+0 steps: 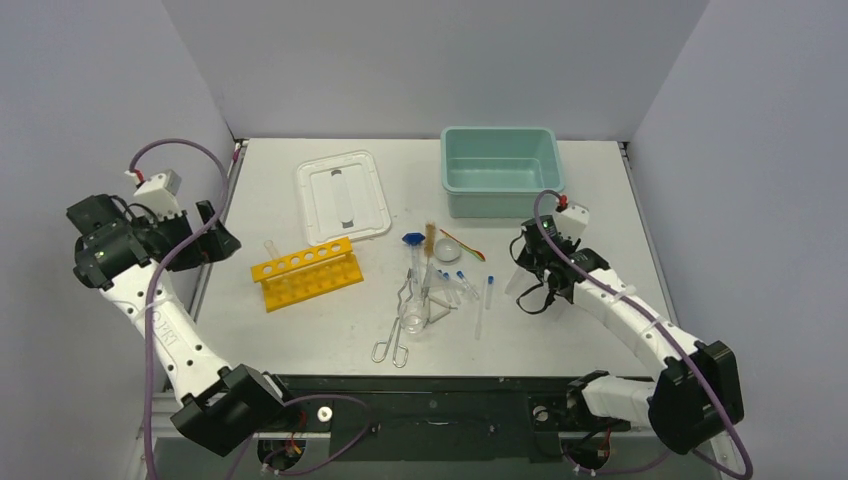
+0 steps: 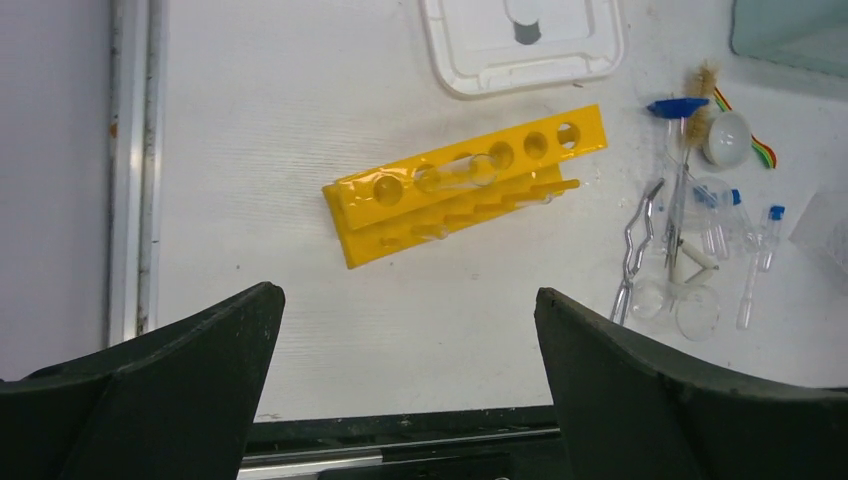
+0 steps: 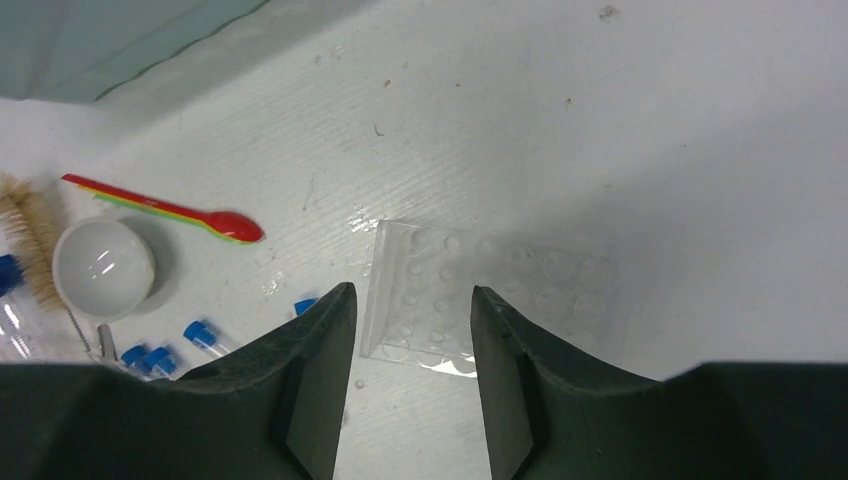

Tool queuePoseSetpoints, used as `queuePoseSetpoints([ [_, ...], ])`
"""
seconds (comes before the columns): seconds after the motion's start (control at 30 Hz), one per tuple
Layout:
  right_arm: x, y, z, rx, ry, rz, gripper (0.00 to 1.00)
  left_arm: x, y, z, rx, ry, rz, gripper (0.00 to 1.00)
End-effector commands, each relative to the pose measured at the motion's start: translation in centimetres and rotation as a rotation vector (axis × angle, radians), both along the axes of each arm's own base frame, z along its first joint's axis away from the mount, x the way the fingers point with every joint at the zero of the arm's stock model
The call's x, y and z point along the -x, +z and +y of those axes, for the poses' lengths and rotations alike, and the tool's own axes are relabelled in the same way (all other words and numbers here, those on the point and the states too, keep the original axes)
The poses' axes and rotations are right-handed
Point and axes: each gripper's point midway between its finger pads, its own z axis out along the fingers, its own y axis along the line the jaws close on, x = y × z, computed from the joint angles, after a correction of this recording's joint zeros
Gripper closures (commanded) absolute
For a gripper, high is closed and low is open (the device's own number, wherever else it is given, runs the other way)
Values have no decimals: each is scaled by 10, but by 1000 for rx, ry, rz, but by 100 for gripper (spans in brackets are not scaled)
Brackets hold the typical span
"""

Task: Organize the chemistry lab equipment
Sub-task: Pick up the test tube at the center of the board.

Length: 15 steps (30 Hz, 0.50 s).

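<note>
A yellow holed rack [image 1: 305,272] [image 2: 465,185] lies left of centre with a clear glass tube [image 2: 455,175] standing in one of its holes. Mid-table is a cluster: metal tongs [image 1: 395,335], a small beaker [image 1: 415,320], blue-capped vials [image 1: 465,285] [image 3: 200,335], a tan brush [image 1: 431,240] and a round dish [image 1: 447,250] [image 3: 103,265]. My right gripper [image 1: 530,275] [image 3: 410,295] is open just above a clear dimpled plate [image 3: 490,300] lying on the table; the plate's left edge shows between the fingertips, untouched. My left gripper [image 1: 215,235] [image 2: 405,292] hangs wide open and holds nothing, over the table's left side.
A teal tub [image 1: 500,170] stands at the back right, just behind my right gripper. A white lid [image 1: 342,195] lies at the back left. Coloured spoons [image 3: 170,212] rest beside the dish. The table's metal edge strip [image 2: 130,170] runs along the left.
</note>
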Motion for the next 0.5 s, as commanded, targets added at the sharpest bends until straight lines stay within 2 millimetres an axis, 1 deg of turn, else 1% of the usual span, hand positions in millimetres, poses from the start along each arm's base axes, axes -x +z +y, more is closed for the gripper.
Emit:
queuePoseSetpoints([
  [0.0, 5, 36, 7, 61, 40, -96, 57, -24, -3, -29, -15, -73, -52, 3],
  [0.03, 6, 43, 11, 64, 54, -119, 56, -20, -13, -36, -19, -87, -41, 3],
  [0.07, 8, 53, 21, 79, 83, -152, 55, -21, -14, -40, -36, -105, -52, 3],
  [0.1, 9, 63, 27, 83, 99, -181, 51, -18, -18, -44, -42, -116, -54, 3],
  [0.13, 13, 69, 35, 98, 123, -208, 40, -17, -18, -45, -50, -124, -65, 3],
  [0.17, 14, 76, 44, 86, 146, -235, 35, -13, -19, -47, -60, -131, -73, 3],
  [0.2, 15, 78, 48, 69, 160, -243, 27, -11, -19, -49, -63, -134, -77, 3],
  [0.23, 16, 78, 50, 47, 167, -252, 24, -9, -19, -50, -60, -140, -71, 3],
  [0.27, 15, 82, 57, 3, 182, -273, 22, -9, -19, -52, -54, -145, -69, 4],
  [0.3, 14, 81, 59, -20, 187, -284, 20, -7, -20, -54, -44, -153, -57, 3],
  [0.4, 14, 80, 71, -81, 234, -289, 19, -5, -24, -57, -20, -172, -40, 3],
  [0.47, 14, 77, 75, -88, 240, -281, 18, -4, -28, -59, -12, -174, -34, 3],
])
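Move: The lone blue-capped test tube lies about 7 cm to the left of my right hand, roughly level with it and some 12 cm below. From that hand, the three clustered tubes are about 14 cm left and 2 cm ahead, the clear tray 4 cm right and 2 cm ahead, and the spoons 13 cm left and 11 cm ahead. From my left hand the lone tube is some 47 cm right and 6 cm ahead; the yellow rack is about 7 cm right and 8 cm ahead. Still empty, my right hand climbs about 7 cm and swings 6 cm left, off the clear tray's side to high above the loose tubes, easing slightly back. Its fingers spread from under half to wide open as they tip up and turn counter-clockwise, some 15 degrees each. My open left hand shifts about 6 cm right towards the rack, sinking 3 cm and turning slightly clockwise, then holds there. ##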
